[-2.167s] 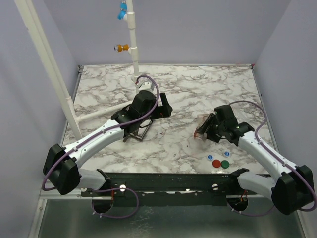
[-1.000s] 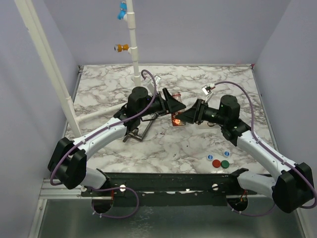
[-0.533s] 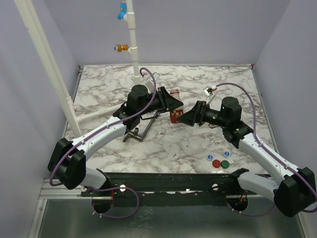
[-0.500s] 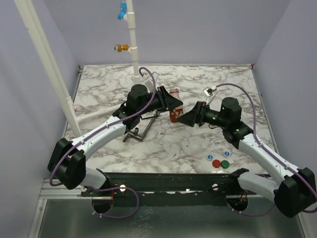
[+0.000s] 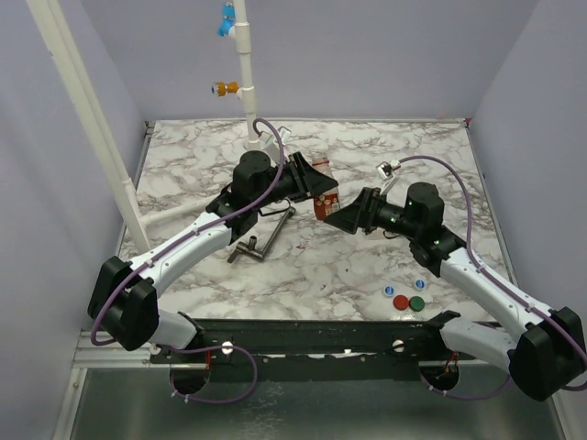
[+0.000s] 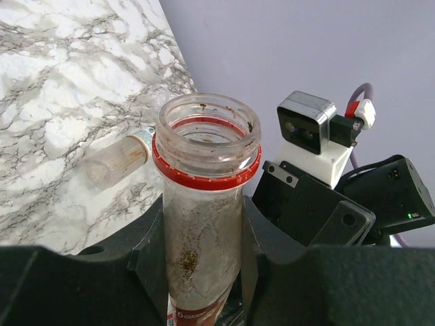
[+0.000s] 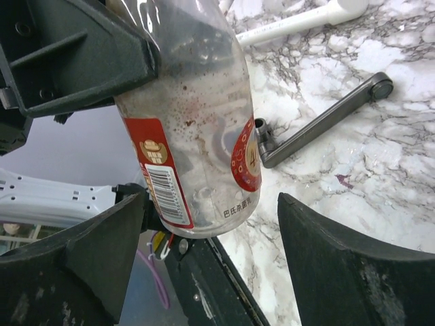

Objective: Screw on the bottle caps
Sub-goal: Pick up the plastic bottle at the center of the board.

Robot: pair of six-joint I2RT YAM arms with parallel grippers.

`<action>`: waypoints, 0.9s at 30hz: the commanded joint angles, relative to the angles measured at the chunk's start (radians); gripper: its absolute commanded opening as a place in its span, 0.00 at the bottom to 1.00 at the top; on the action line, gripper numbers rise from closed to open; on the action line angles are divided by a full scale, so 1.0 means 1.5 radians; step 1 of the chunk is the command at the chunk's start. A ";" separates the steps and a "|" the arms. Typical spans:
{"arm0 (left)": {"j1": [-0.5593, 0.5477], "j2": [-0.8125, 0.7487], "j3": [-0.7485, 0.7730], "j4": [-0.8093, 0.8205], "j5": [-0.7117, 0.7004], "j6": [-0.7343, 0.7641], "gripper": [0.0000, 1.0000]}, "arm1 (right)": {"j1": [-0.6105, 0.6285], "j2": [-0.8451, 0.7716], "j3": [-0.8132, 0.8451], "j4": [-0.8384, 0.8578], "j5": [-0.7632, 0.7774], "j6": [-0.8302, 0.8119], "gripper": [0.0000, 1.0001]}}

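Observation:
My left gripper (image 5: 316,190) is shut on a clear bottle with a reddish label (image 5: 324,202) and holds it above the table's middle. In the left wrist view the bottle's open mouth with a red neck ring (image 6: 207,139) stands between the fingers (image 6: 153,261). My right gripper (image 5: 342,218) is open just right of the bottle. In the right wrist view its jaws stand wide apart either side of the bottle's base (image 7: 204,170), not touching it. A second small clear bottle (image 6: 115,159) lies on the marble. A red cap (image 5: 401,302), a green cap (image 5: 417,302) and two white-and-blue caps (image 5: 388,291) (image 5: 420,284) lie at the front right.
An upright white pipe (image 5: 246,82) with blue and orange fittings stands at the back. Another white pipe (image 5: 174,215) lies at the left. A dark metal handle (image 5: 266,240) lies under the left arm; it also shows in the right wrist view (image 7: 319,125). A slanted white pole (image 5: 92,128) rises at the left.
My right gripper carried the bottle from the table's right to the middle, my left gripper closed on it, and the right one opened and drew back slightly. The left now holds it alone.

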 commanded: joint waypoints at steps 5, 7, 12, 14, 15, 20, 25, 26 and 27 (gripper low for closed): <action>0.003 -0.018 0.013 -0.001 0.021 -0.026 0.21 | 0.008 0.009 -0.002 0.061 0.029 0.008 0.74; 0.003 -0.018 0.014 -0.001 0.020 -0.027 0.22 | 0.012 0.009 -0.005 0.066 0.028 0.011 0.70; 0.003 -0.018 0.016 -0.001 0.022 -0.023 0.25 | 0.016 0.011 -0.011 0.071 0.031 0.018 0.56; 0.003 -0.016 0.017 -0.001 0.029 -0.022 0.34 | 0.016 0.010 -0.008 0.071 0.040 0.022 0.47; 0.003 -0.015 0.016 0.000 0.030 -0.022 0.47 | 0.016 0.009 -0.007 0.071 0.046 0.026 0.42; 0.003 -0.019 0.005 -0.004 0.037 -0.015 0.80 | 0.016 0.008 0.001 0.082 0.071 0.051 0.27; 0.003 -0.028 -0.001 -0.028 0.021 0.004 0.84 | 0.016 0.002 0.011 0.087 0.086 0.059 0.25; 0.003 -0.030 -0.001 -0.033 0.018 0.007 0.82 | 0.016 0.001 0.013 0.087 0.087 0.059 0.25; 0.003 -0.031 -0.002 -0.035 0.016 0.009 0.81 | 0.016 0.000 0.018 0.086 0.087 0.059 0.25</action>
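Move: The plastic bottle stands nearly upright, with its upper body in the left gripper's grip; its middle is some 3 cm below and 2 cm back of that hand. From the open right gripper, whose fingers already straddle the bottle's bottom end, its middle lies about 3 cm ahead, 1 cm left and 5 cm up. On the board some 23 cm below the right hand, a metal bar lies 12 cm ahead and 18 cm left, a second bottle 14 cm ahead and 15 cm right. Bring the right gripper forward and slightly up onto the bottle's bottom end and close its fingers there, while the left keeps its grip in place. Once the right pinches the bottle, open the left fingers wide to let go, and ease the right on forward and up, about 2 cm in all, turning some 5 degrees clockwise. ##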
